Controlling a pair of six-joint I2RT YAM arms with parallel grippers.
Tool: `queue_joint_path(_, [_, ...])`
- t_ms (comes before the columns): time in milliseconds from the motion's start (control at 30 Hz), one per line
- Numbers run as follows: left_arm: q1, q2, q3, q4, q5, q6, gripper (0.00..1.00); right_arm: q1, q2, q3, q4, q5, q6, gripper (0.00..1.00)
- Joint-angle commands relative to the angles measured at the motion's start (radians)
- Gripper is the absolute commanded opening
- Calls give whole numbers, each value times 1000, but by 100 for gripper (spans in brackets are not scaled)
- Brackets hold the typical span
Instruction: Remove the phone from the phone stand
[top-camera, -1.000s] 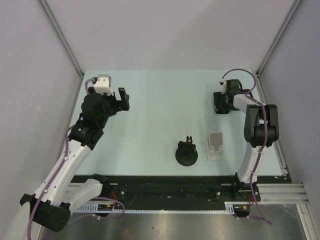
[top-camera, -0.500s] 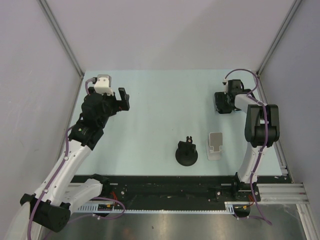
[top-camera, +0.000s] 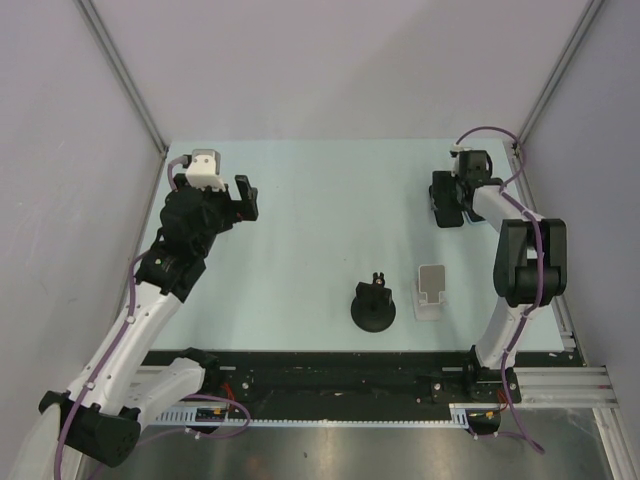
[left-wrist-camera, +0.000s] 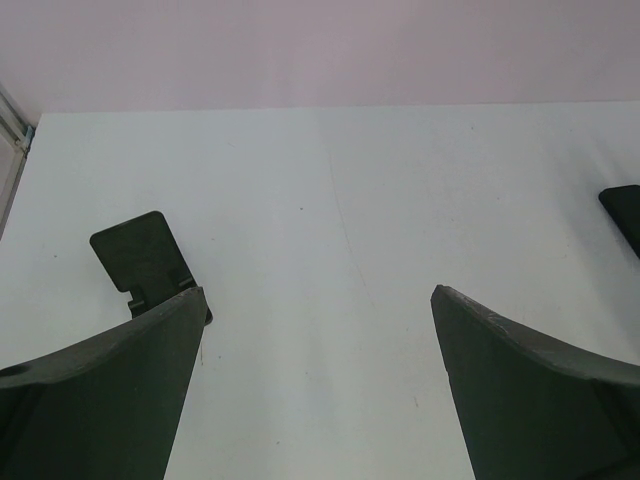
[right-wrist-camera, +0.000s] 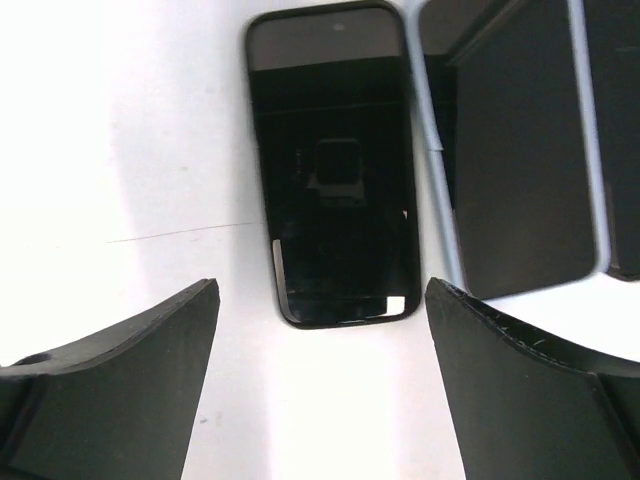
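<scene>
A black phone (right-wrist-camera: 333, 165) lies flat, screen up, on the table at the back right. My right gripper (right-wrist-camera: 321, 283) hovers just short of its near end, open, with nothing between the fingers. From above, that gripper (top-camera: 445, 205) leaves most of the phone in view. A silver phone stand (top-camera: 431, 290) stands bare near the front right, and the left wrist view shows it as a grey plate (left-wrist-camera: 140, 255). My left gripper (top-camera: 245, 197) hangs open over the back left of the table, its fingers (left-wrist-camera: 120, 390) spread wide around nothing.
Another dark phone with a pale edge (right-wrist-camera: 520, 150) lies close to the right of the black one. A black round-based holder (top-camera: 373, 305) sits left of the silver stand. The enclosure walls and a corner post (top-camera: 520, 150) stand close behind the right gripper.
The right wrist has risen, with its elbow swinging right, and its jaws have widened. The left arm has barely moved.
</scene>
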Motion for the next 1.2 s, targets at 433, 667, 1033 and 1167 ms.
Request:
queue_joint_path(433, [5,-21,-5,35,5,23,100,100,105,7,155,-286,159,87])
queue_joint_path(667, [5,-21,-5,32,2,28,100,69,123,16,131,-224,160,88])
queue_joint_path(1033, [5,-15,-5,34,-2,26,100,51,44,15,78,-221,161,90])
queue_joint_path(1167, [5,-4,-7,32,-12,23,100,78,-108,15,100,-267,189,92])
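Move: The phone just laid down lies under the open right gripper, its middle about 4 cm ahead, level sideways and some 5 cm below. Of the two phones beside it, one lies about 8 cm to the hand's right and the other about 13 cm, both 4 cm ahead. The white stand is some 21 cm back and 8 cm left. From the left hand, the laid-down phone is about 19 cm ahead, 48 cm right and 30 cm below. The laid-down phone's left side is what the right hand goes for: still open, the hand swings about 10 cm left, rolling some 15 degrees so its left side rises, then sinks 4 cm beside the phone. Its right finger comes back roughly 3 cm to the right against that long edge, nudging it towards the other phones, and the hand finally begins to rise. ##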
